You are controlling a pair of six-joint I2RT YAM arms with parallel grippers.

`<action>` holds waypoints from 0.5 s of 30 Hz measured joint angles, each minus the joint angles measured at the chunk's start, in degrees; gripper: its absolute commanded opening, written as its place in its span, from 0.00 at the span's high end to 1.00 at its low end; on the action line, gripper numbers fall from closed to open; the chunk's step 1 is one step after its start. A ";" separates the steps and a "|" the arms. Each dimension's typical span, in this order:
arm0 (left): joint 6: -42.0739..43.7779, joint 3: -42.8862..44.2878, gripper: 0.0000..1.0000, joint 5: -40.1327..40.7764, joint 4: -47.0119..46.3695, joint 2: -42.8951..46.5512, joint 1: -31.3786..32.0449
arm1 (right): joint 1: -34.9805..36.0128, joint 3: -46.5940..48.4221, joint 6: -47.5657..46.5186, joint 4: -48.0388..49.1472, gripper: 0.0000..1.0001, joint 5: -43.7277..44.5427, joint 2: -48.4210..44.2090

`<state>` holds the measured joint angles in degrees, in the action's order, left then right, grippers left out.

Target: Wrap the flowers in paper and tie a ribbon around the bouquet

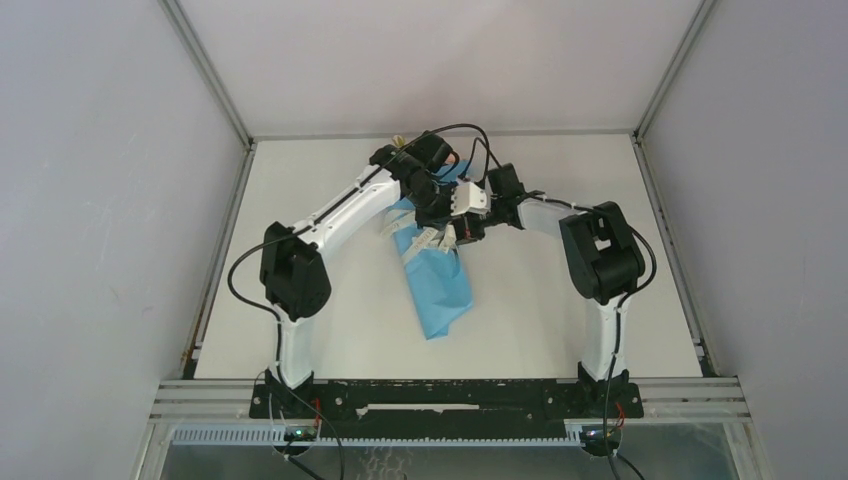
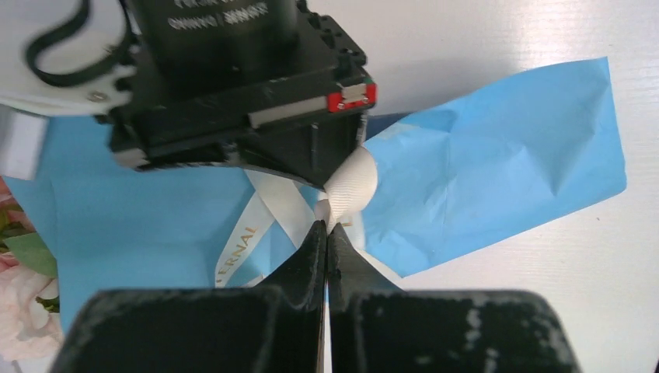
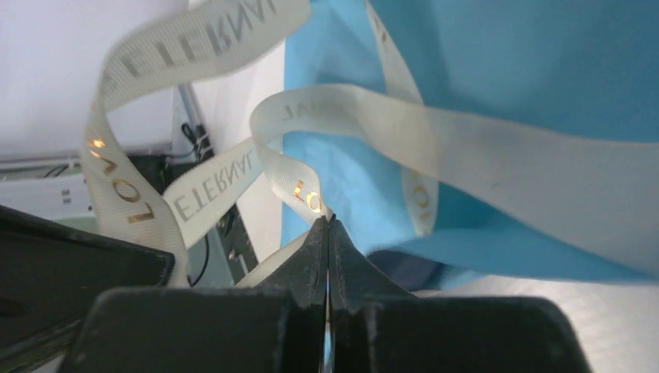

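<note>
The bouquet (image 1: 440, 285) lies mid-table, a light-blue paper cone with its narrow end toward the arms. Both grippers meet over its upper part. My left gripper (image 2: 326, 225) is shut, with the cream ribbon (image 2: 353, 183) pinched at its tips above the blue paper (image 2: 497, 155). Pink flowers (image 2: 23, 303) with a green leaf peek in at that view's left edge. My right gripper (image 3: 328, 221) is also shut, its tips nipping a loop of the gold-lettered ribbon (image 3: 466, 155), which crosses the paper (image 3: 528, 70). From above, ribbon strands (image 1: 425, 240) hang between the two grippers; the blooms are hidden under the arms.
The right arm's black gripper body (image 2: 233, 78) fills the top of the left wrist view, very close. White enclosure walls and metal rails (image 1: 225, 230) border the white table (image 1: 570, 340). The two arm bases sit on the black bar (image 1: 440, 395) at the near edge.
</note>
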<state>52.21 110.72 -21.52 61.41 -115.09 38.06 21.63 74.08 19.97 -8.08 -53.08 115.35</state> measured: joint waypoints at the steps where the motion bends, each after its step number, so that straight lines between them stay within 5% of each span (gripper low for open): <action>1: -0.28 0.00 1.00 -0.15 0.22 0.00 0.00 | 0.35 0.00 -0.61 -0.74 1.00 -1.55 0.57; 4: -0.85 0.00 1.00 -0.20 0.55 0.00 0.00 | 1.25 0.00 -3.32 -3.67 0.93 -5.11 1.31; 10: -1.27 -0.26 1.00 -0.13 0.22 -0.02 0.00 | 1.60 0.11 -9.09 -8.57 0.62 -8.13 1.31; 15: -1.42 -1.60 1.00 0.37 -1.55 -0.26 0.00 | -0.50 0.11 -8.94 -10.05 0.53 -4.76 1.31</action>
<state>50.78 109.12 -21.15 59.86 -115.35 38.06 21.12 74.19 11.03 -18.13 -57.84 116.66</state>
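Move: Both hands, fingers shut, hold parts of the ribbon right at their tips, above the wrapped bouquet. From the right hand, the ribbon-crossed middle of the blue paper lies about level fore and aft, some 4 cm to the left and 5 cm below. The flowers are roughly 20 cm ahead of it, 5 cm left and 3 cm below. The left hand's ribbon strand is at its fingertips. The right fingers open to nearly half and let go of their ribbon strand as the hand draws back about 4 cm towards the robot's base, turning some 10 degrees counter-clockwise. It then eases forward and to the right by a centimetre or two, sinking slightly. The left hand stays almost in place and keeps its pinch on the ribbon. ##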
